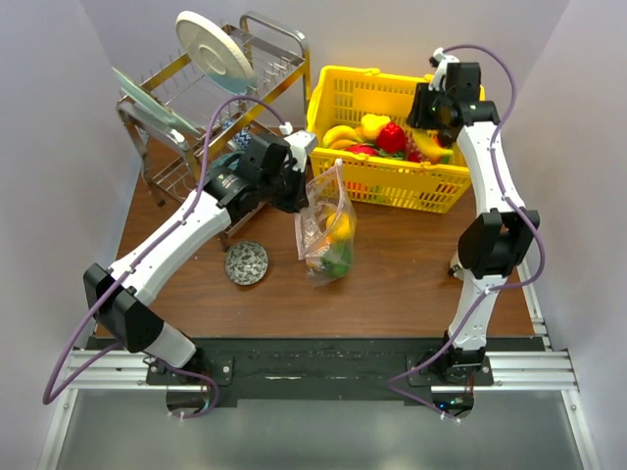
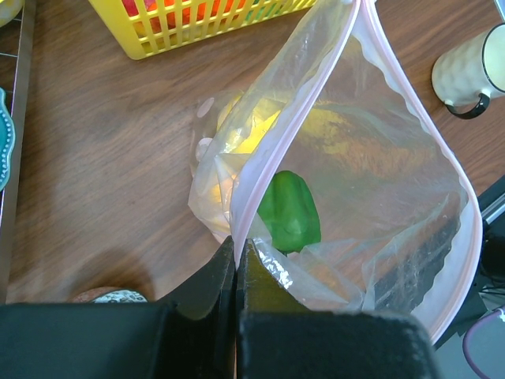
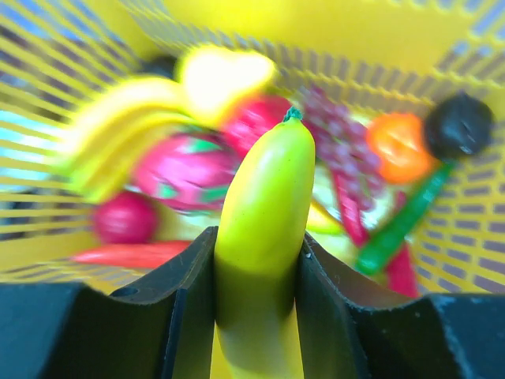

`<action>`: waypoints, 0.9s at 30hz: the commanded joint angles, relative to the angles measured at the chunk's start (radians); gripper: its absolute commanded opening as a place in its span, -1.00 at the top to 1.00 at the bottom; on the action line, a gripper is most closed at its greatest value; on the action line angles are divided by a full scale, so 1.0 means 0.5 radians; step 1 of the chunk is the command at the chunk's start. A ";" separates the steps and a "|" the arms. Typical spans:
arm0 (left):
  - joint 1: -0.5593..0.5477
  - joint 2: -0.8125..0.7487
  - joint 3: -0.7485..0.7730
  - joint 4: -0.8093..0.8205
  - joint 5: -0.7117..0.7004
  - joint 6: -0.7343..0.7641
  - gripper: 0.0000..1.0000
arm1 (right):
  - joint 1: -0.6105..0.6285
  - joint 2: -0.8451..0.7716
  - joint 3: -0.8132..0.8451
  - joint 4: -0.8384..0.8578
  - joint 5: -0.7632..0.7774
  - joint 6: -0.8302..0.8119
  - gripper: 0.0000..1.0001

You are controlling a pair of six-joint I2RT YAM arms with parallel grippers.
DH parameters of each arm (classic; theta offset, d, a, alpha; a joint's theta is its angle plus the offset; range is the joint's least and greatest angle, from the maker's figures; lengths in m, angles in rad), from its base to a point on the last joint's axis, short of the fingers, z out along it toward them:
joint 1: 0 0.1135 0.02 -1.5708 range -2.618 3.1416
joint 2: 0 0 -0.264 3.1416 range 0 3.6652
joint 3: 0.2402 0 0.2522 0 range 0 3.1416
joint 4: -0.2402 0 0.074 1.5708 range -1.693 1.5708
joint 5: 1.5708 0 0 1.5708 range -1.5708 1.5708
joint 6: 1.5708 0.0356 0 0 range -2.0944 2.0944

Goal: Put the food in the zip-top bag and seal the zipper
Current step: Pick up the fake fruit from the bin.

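Note:
The clear zip-top bag (image 1: 328,230) hangs open over the table beside the yellow basket. My left gripper (image 1: 299,201) is shut on its mouth edge. In the left wrist view the jaws (image 2: 236,245) pinch the pinkish zipper (image 2: 268,158), and a green pepper (image 2: 289,212) and yellow pieces (image 2: 316,130) lie inside the bag (image 2: 379,181). My right gripper (image 1: 431,132) is up over the basket. It is shut on a yellow banana (image 3: 264,213) that stands up between the fingers (image 3: 256,235). More food (image 1: 377,137) lies below it, blurred in the right wrist view.
The yellow mesh basket (image 1: 392,78) stands at the back right, and its wall (image 3: 331,24) stands below my right gripper. A metal dish rack (image 1: 196,98) with plates stands at the back left. A small patterned dish (image 1: 246,262) lies near the bag. A white mug (image 2: 473,71) sits well to the right of the bag.

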 commanded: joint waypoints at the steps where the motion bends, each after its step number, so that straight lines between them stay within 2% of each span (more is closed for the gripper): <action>1: 0.013 -0.085 -0.005 0.074 0.031 -0.027 1.00 | -0.007 -0.185 0.002 0.260 -0.477 0.346 0.77; 6: 0.016 -0.095 -0.005 0.074 0.024 -0.030 1.00 | -0.007 -0.387 -0.267 0.698 -0.977 0.753 0.77; 7: 0.013 -0.095 -0.005 0.080 0.031 -0.030 1.00 | -0.007 -0.470 -0.329 0.790 -1.163 0.830 0.77; 10: 0.013 -0.101 -0.005 0.089 0.034 -0.033 1.00 | -0.001 -0.629 -0.648 1.324 -1.547 1.272 0.80; 11: 0.016 -0.101 -0.005 0.089 0.034 -0.036 1.00 | 0.006 -0.676 -0.733 1.659 -1.606 1.407 0.80; 12: 0.013 -0.101 0.001 0.089 0.037 -0.037 1.00 | 0.027 -0.715 -0.907 1.833 -1.653 1.672 0.81; 14: 0.016 -0.098 0.010 0.092 0.040 -0.043 1.00 | 0.064 -0.838 -1.071 2.310 -1.711 1.910 0.81; 15: 0.016 -0.098 0.016 0.095 0.046 -0.049 1.00 | 0.128 -0.869 -1.190 2.419 -1.717 2.060 0.81; 22: 0.016 -0.085 0.022 0.120 0.070 -0.067 1.00 | 0.511 -1.142 -1.443 2.748 -1.607 2.211 0.88; 27: 0.016 -0.085 0.035 0.123 0.077 -0.095 1.00 | 0.643 -1.396 -1.782 3.214 -1.377 2.402 0.96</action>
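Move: The right hand already holds the banana over the bin. The open bag mouth it is bound for lies about 22 cm back, 24 cm to its left and some 4 cm lower. The left gripper pinching the bag's rim is roughly 24 cm back and 31 cm left; the bin's middle is about 5 cm ahead, 5 cm left and 18 cm below. From the left hand, the mouth opens some 7 cm to the right and 2 cm ahead, 2 cm lower. The right hand keeps its pinch on the banana and carries it off the bin towards the bag, first rising and swinging left, then drawing back ever faster, about 26 cm back, 23 cm left and 21 cm up in all. On the way the wrist rolls its left side up by some 60 degrees and swings round counter-clockwise by about 55, so the fingers, at first forward and down, come to point left and slightly up, while the left hand stays put and keeps the bag's rim pinched. ##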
